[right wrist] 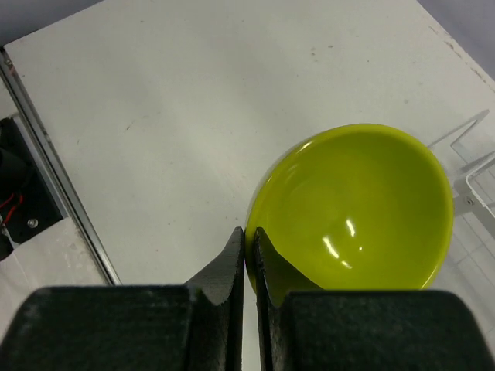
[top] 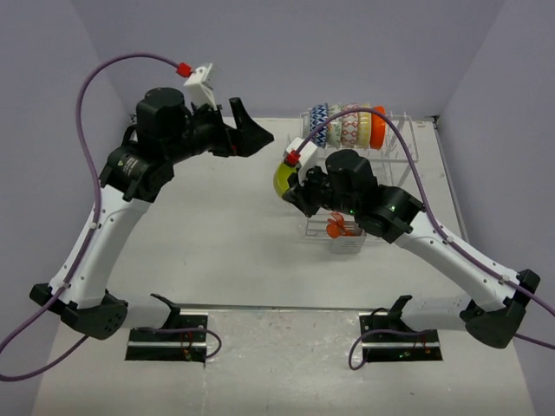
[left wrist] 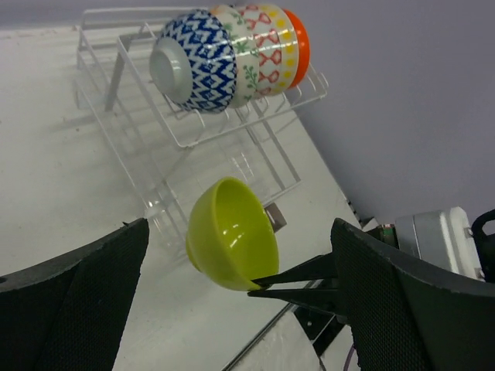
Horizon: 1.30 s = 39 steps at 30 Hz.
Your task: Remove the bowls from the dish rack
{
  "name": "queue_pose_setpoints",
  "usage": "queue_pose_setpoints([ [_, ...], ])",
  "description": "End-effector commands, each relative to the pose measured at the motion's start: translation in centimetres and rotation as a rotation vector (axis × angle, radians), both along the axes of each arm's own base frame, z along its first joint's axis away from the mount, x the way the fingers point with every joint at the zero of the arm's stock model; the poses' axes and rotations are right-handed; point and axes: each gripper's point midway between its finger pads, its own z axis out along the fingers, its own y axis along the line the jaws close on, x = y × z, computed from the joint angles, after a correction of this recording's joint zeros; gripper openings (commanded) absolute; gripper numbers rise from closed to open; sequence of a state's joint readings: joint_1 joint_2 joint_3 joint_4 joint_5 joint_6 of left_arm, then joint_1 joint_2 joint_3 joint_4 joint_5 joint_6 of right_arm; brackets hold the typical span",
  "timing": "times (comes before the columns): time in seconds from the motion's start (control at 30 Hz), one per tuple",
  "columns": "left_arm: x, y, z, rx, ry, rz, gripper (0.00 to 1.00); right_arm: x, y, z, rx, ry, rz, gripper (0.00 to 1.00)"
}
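My right gripper (right wrist: 249,232) is shut on the rim of the lime-green bowl (right wrist: 363,209), one finger inside and one outside. The bowl (top: 282,179) hangs tilted in the air above the table, just left of the white wire dish rack (top: 403,149). Several more bowls (top: 351,126) stand on edge in the rack's top row: blue-white zigzag (left wrist: 197,62), green-white (left wrist: 244,54), red-pink (left wrist: 267,50), pale yellow (left wrist: 284,46) and orange (left wrist: 299,42). My left gripper (top: 251,130) is raised, open and empty, facing the lime-green bowl (left wrist: 232,243) from the left.
A clear caddy with orange utensils (top: 341,230) hangs at the rack's near side, under my right arm. Purple walls close the table at the back and on both sides. A metal strip (right wrist: 54,178) runs along the table's near edge.
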<state>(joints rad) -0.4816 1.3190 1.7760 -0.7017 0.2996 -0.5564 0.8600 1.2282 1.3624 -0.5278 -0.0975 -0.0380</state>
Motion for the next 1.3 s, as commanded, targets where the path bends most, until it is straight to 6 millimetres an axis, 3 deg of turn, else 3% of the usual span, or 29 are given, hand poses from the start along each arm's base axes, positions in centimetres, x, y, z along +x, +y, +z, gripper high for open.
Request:
queue_pose_setpoints([
  [0.0, -0.7, -1.8, -0.7, 0.088, -0.016, -0.02, 1.0, 0.9, -0.1, 4.5, -0.002, -0.155, -0.062, 0.0],
  [0.13, 0.2, -1.5, -4.2, 0.208, 0.011, 0.045, 0.99, 0.6, 0.7, 4.8, 0.006, -0.163, -0.055, 0.0],
  [0.23, 0.4, -1.1, -5.4, 0.241, 0.008, 0.067, 0.95, 0.3, 1.2, 4.9, 0.007, -0.167, -0.043, 0.0],
  [0.4, 0.0, -2.8, -7.6, 0.269, 0.035, -0.026, 0.85, 1.0, 1.9, 5.4, -0.005, -0.188, -0.07, 0.0],
  [0.67, 1.0, -2.6, -9.7, 0.341, 0.052, 0.004, 0.62, 1.4, 2.5, 6.3, 0.012, -0.197, -0.097, 0.0],
  [0.8, 1.4, -2.9, -10.6, 0.366, 0.059, 0.006, 0.41, 1.6, 3.0, 6.5, 0.008, -0.199, -0.099, 0.0],
  [1.03, 1.4, -3.3, -11.3, 0.393, 0.06, -0.004, 0.4, 1.9, 3.7, 6.2, -0.009, -0.2, -0.1, 0.0],
  [1.07, 1.4, -3.3, -11.3, 0.396, 0.057, -0.007, 0.24, 2.1, 3.8, 6.1, -0.017, -0.201, -0.104, 0.0],
  [1.17, 1.2, -3.3, -11.5, 0.405, 0.059, -0.01, 0.0, 2.3, 3.8, 5.6, -0.038, -0.2, -0.113, 0.0],
  [1.27, 1.8, -2.5, -11.6, 0.434, 0.051, 0.034, 0.0, 2.4, 3.8, 5.3, -0.047, -0.201, -0.119, 0.0],
])
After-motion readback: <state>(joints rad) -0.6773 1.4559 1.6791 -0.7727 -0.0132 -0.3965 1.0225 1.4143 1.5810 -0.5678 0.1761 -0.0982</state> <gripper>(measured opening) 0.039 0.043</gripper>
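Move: The lime bowl hangs by its rim from the right fingers, its middle some 13 cm right of the open left hand, about 14 cm below it and roughly level fore and aft. The blue bowl on the rack stands about 15 cm farther out than the lime bowl and 5 cm right of it, the floral bowl some 4 cm right of the blue one. From the right hand, the left gripper is about 6 cm ahead, 11 cm left and 13 cm higher; the lime bowl's middle is about 6 cm ahead and 2 cm right. The left hand drops some 11 cm, with about 3 cm to the right nearly all at the start, onto the lime bowl's rim, rolling its left side up by about 20 degrees; its wide-open fingers narrow on the way, pause part open, then close to pinch the rim beyond the right hand's grip. The right hand keeps its pinch on the rim and carries the bowl about 4 cm left to meet the left hand, rising some 2 cm early on. ##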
